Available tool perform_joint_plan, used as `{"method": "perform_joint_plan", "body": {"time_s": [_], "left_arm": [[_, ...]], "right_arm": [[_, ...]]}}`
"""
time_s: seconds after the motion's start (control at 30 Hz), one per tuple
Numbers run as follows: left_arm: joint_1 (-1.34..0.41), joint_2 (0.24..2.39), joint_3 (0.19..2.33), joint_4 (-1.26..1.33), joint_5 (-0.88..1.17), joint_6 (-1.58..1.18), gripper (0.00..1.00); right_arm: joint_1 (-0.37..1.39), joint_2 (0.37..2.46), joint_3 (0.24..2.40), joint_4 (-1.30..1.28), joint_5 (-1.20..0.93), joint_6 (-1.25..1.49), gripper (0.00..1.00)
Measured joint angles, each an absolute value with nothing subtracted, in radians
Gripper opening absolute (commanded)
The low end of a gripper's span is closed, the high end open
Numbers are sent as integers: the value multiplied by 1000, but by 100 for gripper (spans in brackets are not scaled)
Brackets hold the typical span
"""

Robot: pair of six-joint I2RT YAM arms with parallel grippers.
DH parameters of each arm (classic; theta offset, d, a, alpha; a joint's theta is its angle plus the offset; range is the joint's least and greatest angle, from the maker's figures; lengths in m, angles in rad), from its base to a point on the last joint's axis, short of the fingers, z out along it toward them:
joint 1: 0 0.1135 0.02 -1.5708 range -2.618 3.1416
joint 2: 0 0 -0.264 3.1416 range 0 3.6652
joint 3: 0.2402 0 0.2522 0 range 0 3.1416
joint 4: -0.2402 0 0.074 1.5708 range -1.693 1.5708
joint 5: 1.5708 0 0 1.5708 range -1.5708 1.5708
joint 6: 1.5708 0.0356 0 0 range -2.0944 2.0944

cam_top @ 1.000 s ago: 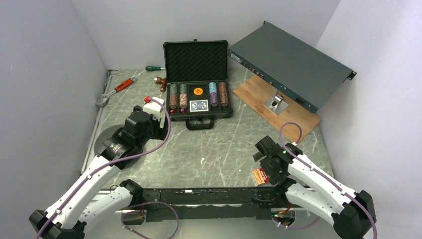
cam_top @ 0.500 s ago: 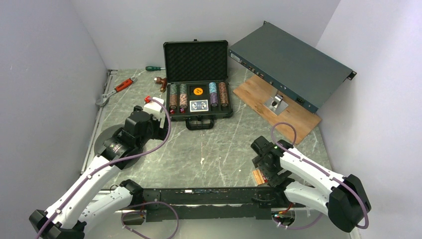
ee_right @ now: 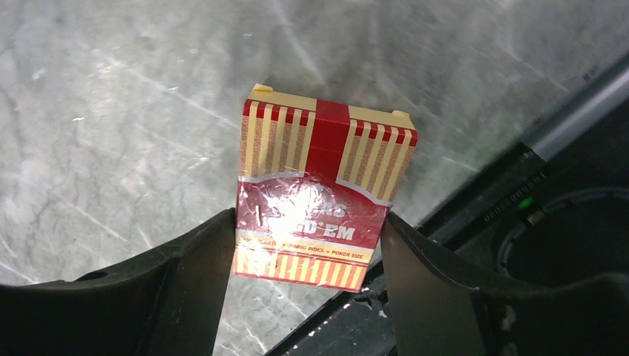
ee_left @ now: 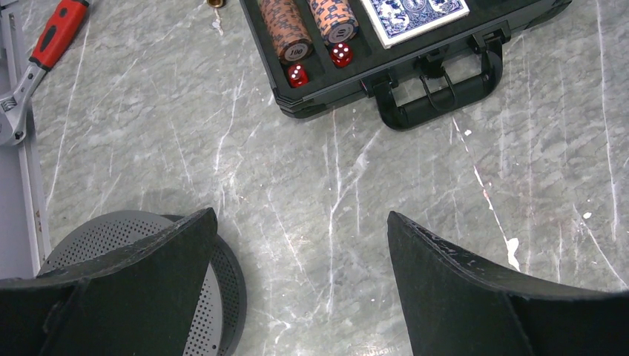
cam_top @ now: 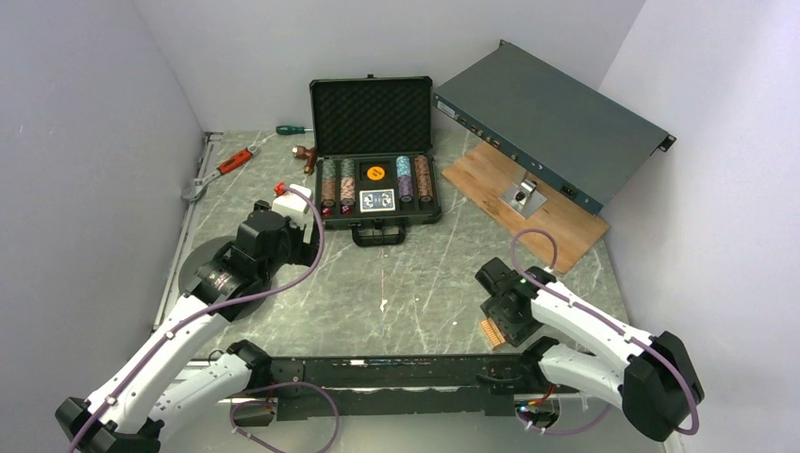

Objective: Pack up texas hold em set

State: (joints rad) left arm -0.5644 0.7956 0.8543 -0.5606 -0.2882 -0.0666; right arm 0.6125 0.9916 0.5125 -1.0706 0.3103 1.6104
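Observation:
The black case [cam_top: 379,233] lies open at the table's back, its foam lid [cam_top: 371,115] upright. Inside are striped chip stacks [cam_top: 328,189], a blue card deck [cam_top: 375,199] and red dice [ee_left: 297,74]. A red card deck [ee_right: 319,185] lies at the near right, by the table's front edge [cam_top: 489,333]. My right gripper [ee_right: 308,219] stands over it, both fingers pressed against its long sides. My left gripper [ee_left: 300,222] hangs open over bare table, in front of the case's left corner and handle [ee_left: 438,96].
A long grey-green rack box [cam_top: 552,123] leans at the back right over a wooden board [cam_top: 486,175] with a metal bracket [cam_top: 522,196]. A red-handled wrench [cam_top: 222,168], a screwdriver [cam_top: 292,129] and a perforated round disc [ee_left: 148,297] lie on the left. A black rail [cam_top: 377,363] borders the front.
My right arm has shifted slightly over the red deck, and its jaws have closed in onto the deck's sides. The left arm has not moved.

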Motion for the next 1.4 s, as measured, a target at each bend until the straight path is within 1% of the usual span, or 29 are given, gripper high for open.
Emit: {"method": "perform_joint_plan", "body": {"time_s": [0.1, 0.23, 0.4, 0.5, 0.6, 0.7, 0.83, 0.93, 1.23, 1.4], "left_arm": [[-564, 796, 854, -561, -287, -67, 91], [-564, 796, 854, -560, -286, -67, 91], [-564, 796, 854, -560, -286, -67, 91], [-564, 796, 854, -559, -286, -67, 91], [-564, 796, 854, -559, -285, -66, 91], [-564, 796, 854, -559, -285, -67, 91], [-564, 799, 854, -558, -284, -67, 91], [-564, 804, 854, -558, -282, -67, 91], [-564, 807, 854, -558, -281, -66, 91], [-564, 809, 854, -558, -278, -67, 91]], "right_arm": [[612, 1037, 533, -1013, 317, 1500, 62], [612, 1157, 604, -880, 309, 1278, 64], [620, 1274, 702, -643, 205, 929, 67], [639, 1303, 731, -560, 135, 783, 71], [673, 1351, 781, -536, 96, 656, 75], [727, 1417, 841, -538, 101, 558, 86], [813, 1485, 891, -545, 130, 475, 95], [859, 1517, 899, -559, 154, 449, 99], [860, 1520, 960, -630, 255, 448, 100], [844, 1505, 962, -630, 260, 450, 99]]}}
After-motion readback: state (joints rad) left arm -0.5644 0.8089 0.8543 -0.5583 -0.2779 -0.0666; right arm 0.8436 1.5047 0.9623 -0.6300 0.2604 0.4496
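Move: The right hand still has the red card box pinched at its long edges, low over the table. The open spot where the box goes is about 10 cm ahead and 15 cm to the left, 1 cm lower. The open chip case is centred some 34 cm ahead and 31 cm left, its handle about 23 cm ahead and 30 cm left. From the idle left hand that spot is roughly 30 cm right, 3 cm back and 21 cm below. Swinging forward and left, the right hand takes the pinched card box about 10 cm outward and 15 cm left towards the case, rising up to 3 cm and turning counter-clockwise nearly 80 degrees. The fingers begin to open in the last of the leftward travel; the hand sinks a little over 1 cm as they spread wide, then lifts some 2 cm and edges forward, clear of the box. ##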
